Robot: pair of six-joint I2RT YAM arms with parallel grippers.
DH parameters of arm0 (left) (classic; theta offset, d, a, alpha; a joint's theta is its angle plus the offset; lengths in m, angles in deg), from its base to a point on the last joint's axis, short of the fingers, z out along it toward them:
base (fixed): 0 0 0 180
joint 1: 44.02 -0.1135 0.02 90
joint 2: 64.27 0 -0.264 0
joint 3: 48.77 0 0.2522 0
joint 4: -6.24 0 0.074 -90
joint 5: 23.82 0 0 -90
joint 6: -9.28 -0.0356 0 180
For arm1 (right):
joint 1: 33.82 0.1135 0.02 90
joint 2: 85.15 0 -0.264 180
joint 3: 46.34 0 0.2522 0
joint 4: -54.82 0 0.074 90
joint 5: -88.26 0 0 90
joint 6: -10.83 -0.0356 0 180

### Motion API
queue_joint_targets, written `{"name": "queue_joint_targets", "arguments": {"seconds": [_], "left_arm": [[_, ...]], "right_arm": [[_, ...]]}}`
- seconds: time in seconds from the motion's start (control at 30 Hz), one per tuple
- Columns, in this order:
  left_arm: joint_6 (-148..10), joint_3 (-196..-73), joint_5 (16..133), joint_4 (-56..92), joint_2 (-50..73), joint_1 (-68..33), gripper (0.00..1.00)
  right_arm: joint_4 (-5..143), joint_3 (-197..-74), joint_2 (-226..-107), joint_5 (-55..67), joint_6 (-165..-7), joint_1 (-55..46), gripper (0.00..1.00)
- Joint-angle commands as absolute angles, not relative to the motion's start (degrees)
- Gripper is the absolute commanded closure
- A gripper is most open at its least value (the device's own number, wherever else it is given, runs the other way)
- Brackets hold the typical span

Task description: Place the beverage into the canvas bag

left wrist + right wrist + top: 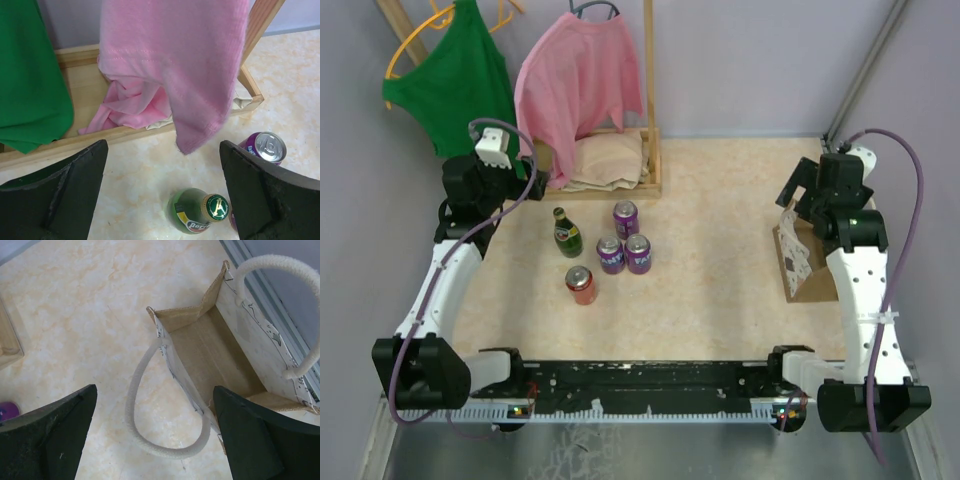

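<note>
The beverages stand left of the table's middle: a green glass bottle, three purple cans and a red can. My left gripper hovers open above and behind the bottle, whose cap shows between the fingers near the right one. One purple can shows beside that finger. The canvas bag stands upright at the right, its mouth open and nothing showing inside. My right gripper hangs open over the bag's left rope handle.
A wooden clothes rack stands at the back left with a green top and a pink sweater hanging over folded beige cloth. A metal rail runs along the wall beside the bag.
</note>
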State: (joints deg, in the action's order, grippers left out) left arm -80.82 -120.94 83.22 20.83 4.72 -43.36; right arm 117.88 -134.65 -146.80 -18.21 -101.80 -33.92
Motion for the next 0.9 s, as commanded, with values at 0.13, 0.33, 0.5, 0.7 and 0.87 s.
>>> {"name": "queue_joint_targets", "arguments": {"seconds": [0.13, 0.33, 0.5, 0.7, 0.87], "left_arm": [[-81.72, -122.03, 85.71, 21.98, 3.97, -42.97, 0.02], [-84.06, -126.63, 90.26, 24.96, 5.19, -42.81, 0.03], [-85.33, -135.68, 94.79, 31.64, 8.69, -40.92, 0.04], [-82.77, -134.38, 96.10, 31.05, 8.32, -40.71, 0.05], [-83.19, -133.10, 96.07, 31.53, 6.94, -40.23, 0.05]], "right_arm": [[112.38, -138.03, -148.13, -13.30, -94.61, -33.58, 0.01], [118.80, -153.29, -159.96, -9.69, -89.47, -34.46, 0.01], [130.75, -168.68, -173.48, -10.42, -86.56, -34.75, 0.02], [133.94, -172.35, -182.40, -10.50, -84.28, -35.08, 0.20], [135.80, -170.93, -184.92, -14.10, -85.97, -35.22, 0.30]]}}
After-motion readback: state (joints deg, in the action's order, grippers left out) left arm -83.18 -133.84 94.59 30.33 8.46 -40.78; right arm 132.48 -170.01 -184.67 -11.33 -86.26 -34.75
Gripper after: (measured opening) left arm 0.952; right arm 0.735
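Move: The green bottle lies some 5 cm back and 5 cm to the right of the left hand, about 20 cm lower. The far purple can is about 18 cm right and 1 cm ahead of this hand, the near-left one 16 cm right and 9 cm back, the red can 9 cm right and 16 cm back. The canvas bag's middle is some 9 cm right and 3 cm back of the right hand, 20 cm below; its left handle loop lies nearly under that hand, 2 cm back and 13 cm down. Out past the canvas bag's far end goes the right hand, touching nothing that can be seen: about 11 cm forward, rising over a hump, then sinking to slightly below its starting height while the fingers tip down some 20 degrees and close by a quarter; it also turns a little counter-clockwise. The left hand, still open, swings right and up, about 5 cm each, turning clockwise, and begins to sink again above the bottle's side of the table. ##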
